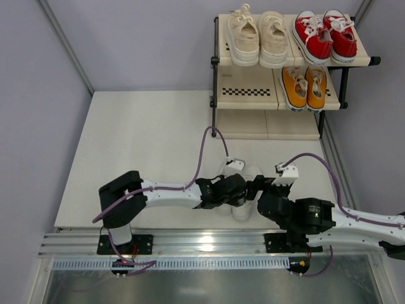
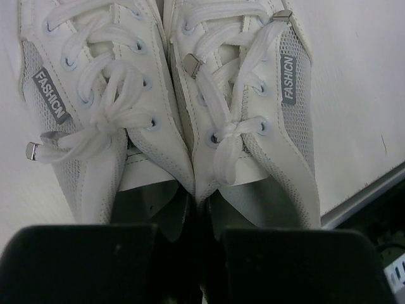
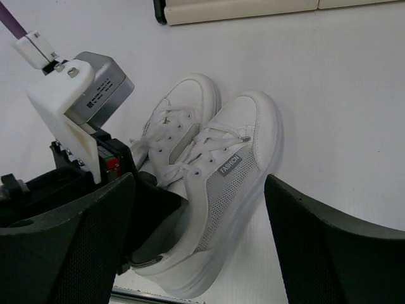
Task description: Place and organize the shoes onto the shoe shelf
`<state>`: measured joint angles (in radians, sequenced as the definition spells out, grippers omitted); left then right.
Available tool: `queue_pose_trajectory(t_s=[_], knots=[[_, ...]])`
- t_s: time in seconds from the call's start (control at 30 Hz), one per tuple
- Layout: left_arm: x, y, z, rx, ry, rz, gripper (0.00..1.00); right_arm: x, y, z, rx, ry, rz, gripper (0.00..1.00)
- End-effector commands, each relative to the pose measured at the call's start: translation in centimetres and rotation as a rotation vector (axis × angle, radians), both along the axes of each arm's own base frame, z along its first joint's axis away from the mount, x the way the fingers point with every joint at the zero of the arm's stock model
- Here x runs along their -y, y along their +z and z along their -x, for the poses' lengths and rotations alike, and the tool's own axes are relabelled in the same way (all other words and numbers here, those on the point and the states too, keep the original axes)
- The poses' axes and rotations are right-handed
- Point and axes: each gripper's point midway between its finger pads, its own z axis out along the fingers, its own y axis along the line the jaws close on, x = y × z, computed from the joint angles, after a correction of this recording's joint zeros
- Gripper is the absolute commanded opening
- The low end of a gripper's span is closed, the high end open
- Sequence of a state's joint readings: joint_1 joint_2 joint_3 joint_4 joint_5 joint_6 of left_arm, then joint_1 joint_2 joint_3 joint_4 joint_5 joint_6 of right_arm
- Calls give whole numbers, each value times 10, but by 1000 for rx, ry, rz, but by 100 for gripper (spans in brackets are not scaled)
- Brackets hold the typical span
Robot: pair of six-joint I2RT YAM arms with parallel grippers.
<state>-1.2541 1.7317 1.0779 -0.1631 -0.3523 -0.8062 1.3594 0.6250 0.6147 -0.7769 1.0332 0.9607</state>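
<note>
The pair of white sneakers (image 1: 251, 172) sits side by side near the table's front edge, toes pointing at the shoe shelf (image 1: 250, 92). My left gripper (image 2: 196, 253) is shut on the two inner collars, pinching the left shoe (image 2: 101, 95) and right shoe (image 2: 253, 95) together. In the right wrist view the white pair (image 3: 221, 183) leans slightly, with the left arm's black finger (image 3: 145, 209) inside the openings. My right gripper (image 3: 199, 253) is open just to the right of the white shoes, holding nothing. The cream pair (image 1: 258, 35) and red pair (image 1: 326, 35) stand on the top tier. The orange pair (image 1: 304, 85) is on the middle tier's right.
The left half of the middle tier and the bottom tier (image 1: 266, 126) are bare. The metal rail (image 1: 202, 244) runs along the table's front edge right behind the white shoes. Purple cables (image 1: 212, 136) loop over the table between the arms and the shelf.
</note>
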Motion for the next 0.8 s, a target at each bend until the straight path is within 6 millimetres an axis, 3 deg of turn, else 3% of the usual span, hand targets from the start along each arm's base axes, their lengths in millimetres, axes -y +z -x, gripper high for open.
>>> queue_pose_trajectory(t_s=[0.0, 0.17, 0.33, 0.4, 0.43, 0.53, 0.57, 0.6, 0.63, 0.67, 0.7, 0.77], knots=[[51, 56, -30, 111, 31, 197, 0, 17, 19, -4, 35, -85, -58, 84], [50, 42, -52, 127, 158, 160, 0, 27, 25, -3, 39, -103, -62, 84], [40, 52, -77, 186, 320, 174, 0, 30, 27, -4, 44, -118, -58, 84], [40, 45, -80, 179, 345, 153, 0, 30, 28, -4, 46, -121, -54, 84], [45, 54, -84, 185, 363, 168, 0, 30, 30, -4, 47, -120, -56, 84], [48, 43, -85, 159, 400, 160, 3, 31, 30, -4, 45, -124, -47, 84], [48, 40, -85, 153, 405, 164, 14, 32, 30, -4, 44, -124, -40, 84], [51, 41, -85, 145, 417, 191, 38, 32, 30, -4, 42, -123, -40, 84], [52, 42, -85, 142, 420, 205, 52, 32, 30, -4, 41, -123, -36, 84], [48, 36, -84, 138, 426, 202, 64, 32, 30, -4, 41, -124, -35, 84], [48, 44, -83, 139, 429, 226, 75, 34, 29, -3, 41, -124, -25, 84], [45, 50, -84, 152, 435, 261, 89, 36, 29, -3, 39, -131, -29, 84]])
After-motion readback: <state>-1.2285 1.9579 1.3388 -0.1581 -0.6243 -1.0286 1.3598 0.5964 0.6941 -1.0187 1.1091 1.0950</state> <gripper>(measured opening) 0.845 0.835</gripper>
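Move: The left hand already has the white shoes pinched between its fingers near their heels; the pair's middle lies some 4 cm ahead, about in line sideways and 3 cm below it. The left half of the bottom shelf is roughly 27 cm ahead, 1 cm right and 4 cm lower, and the rack's left front foot about 23 cm ahead, 8 cm left and 6 cm lower. From the right hand the white shoes are about 6 cm ahead, 7 cm left and 12 cm below. Keeping its pinch on the two shoes' inner sides, the left hand takes the pair right and then mainly forward towards the bottom shelf, about 6 cm out and 3 cm right, turning some 15 degrees counter-clockwise to square the toes to the rack; it then spreads its fingers wide to let the shoes go and lifts nearly 2 cm, still easing forward and right. Meanwhile the open, empty right hand backs off about 3.5 cm to the right and rises slightly, clearing room beside the shoes. ##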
